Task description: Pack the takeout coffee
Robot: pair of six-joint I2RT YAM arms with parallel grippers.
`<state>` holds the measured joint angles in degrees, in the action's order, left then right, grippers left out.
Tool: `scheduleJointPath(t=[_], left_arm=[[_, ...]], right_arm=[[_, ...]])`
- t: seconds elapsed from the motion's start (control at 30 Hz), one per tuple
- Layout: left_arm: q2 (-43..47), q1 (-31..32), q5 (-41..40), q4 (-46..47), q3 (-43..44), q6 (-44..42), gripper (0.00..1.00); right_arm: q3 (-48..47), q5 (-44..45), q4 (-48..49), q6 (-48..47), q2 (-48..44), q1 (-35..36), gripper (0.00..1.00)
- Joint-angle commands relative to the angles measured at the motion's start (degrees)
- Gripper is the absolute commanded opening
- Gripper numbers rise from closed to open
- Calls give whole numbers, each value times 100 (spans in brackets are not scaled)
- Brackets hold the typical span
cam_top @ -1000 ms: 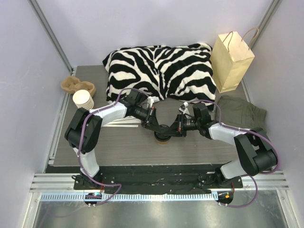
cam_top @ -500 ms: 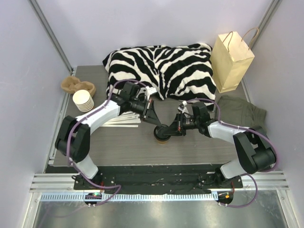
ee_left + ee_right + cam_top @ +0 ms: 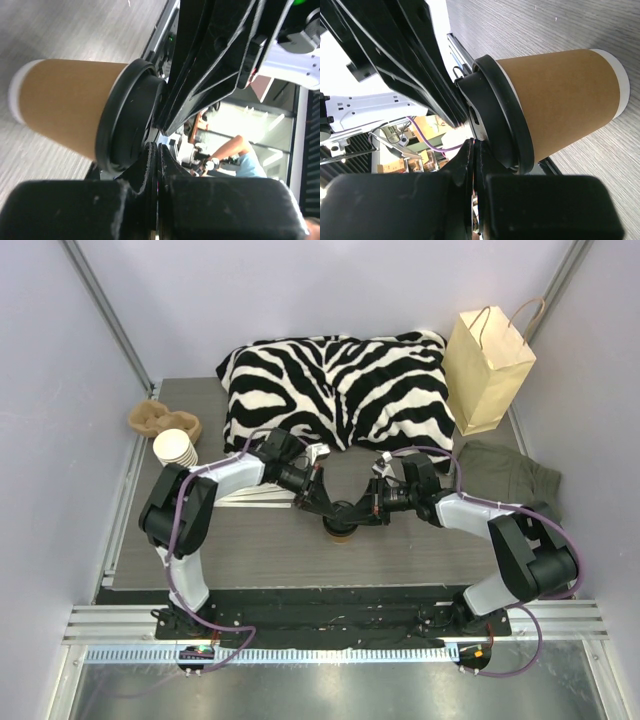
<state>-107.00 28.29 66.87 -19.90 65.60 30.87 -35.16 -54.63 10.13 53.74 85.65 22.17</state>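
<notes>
The takeout coffee (image 3: pixel 342 530) stands upright on the grey table between both arms, a brown paper cup (image 3: pixel 65 107) with a black lid (image 3: pixel 127 120). My left gripper (image 3: pixel 328 508) is shut, nothing between its jaws, and its tips (image 3: pixel 154 150) rest against the lid's top. From the other side my right gripper (image 3: pixel 362 512) is also shut and empty, its tips (image 3: pixel 472 146) touching the lid (image 3: pixel 495 112) of the cup (image 3: pixel 560 95). Each wrist view shows the other gripper's black fingers over the lid.
A zebra-striped pillow (image 3: pixel 340 390) lies behind the cup. A tan paper bag (image 3: pixel 487 370) stands at the back right, with a green cloth (image 3: pixel 510 478) in front of it. A stack of lidless cups (image 3: pixel 176 448) and a brown bundle (image 3: pixel 160 420) sit far left.
The left gripper pulled back from the cup half a second ago and has come back down onto the lid. The right gripper and the cup have hardly moved.
</notes>
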Motion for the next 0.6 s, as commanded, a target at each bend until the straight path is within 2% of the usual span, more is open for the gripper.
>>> scheduleJointPath(t=[0.0,0.23,0.4,0.57], left_arm=[[398,-228,-676,-86,163,-143,0],[1374,-35,-535,39,24,-20,0],[1603,-43,-684,258,-249,112,0],[1840,-43,-965,224,-232,16,1]], right_arm=[[220,1069,-706,-417,251,6,1],[-26,674,-328,-241,137,68,1],[-114,322,295,330,-179,138,1],[-325,172,314,454,-513,164,1]])
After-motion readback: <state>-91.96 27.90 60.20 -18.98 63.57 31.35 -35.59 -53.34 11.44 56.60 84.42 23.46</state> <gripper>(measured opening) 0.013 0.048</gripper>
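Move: Just under the closed left fingertips lies the black lid of the takeout coffee, its middle about 2 cm to the right and 1 cm lower, roughly level fore and aft. The white straws lie some 20 cm left of this hand, 10 cm ahead and 11 cm below; the zebra cushion's middle is about 30 cm straight ahead and 6 cm below. From the right hand, the lid's middle is about 3 cm left, 1 cm below and level fore and aft. Lifting off the lid, the left hand first slips a little forward and left, then climbs about 6 cm above the coffee cup and slows there, its wrist turning some 15 degrees with the fingers kept shut. The right hand keeps its shut fingertips at the lid's right part, easing up only about 1 cm near the end. ##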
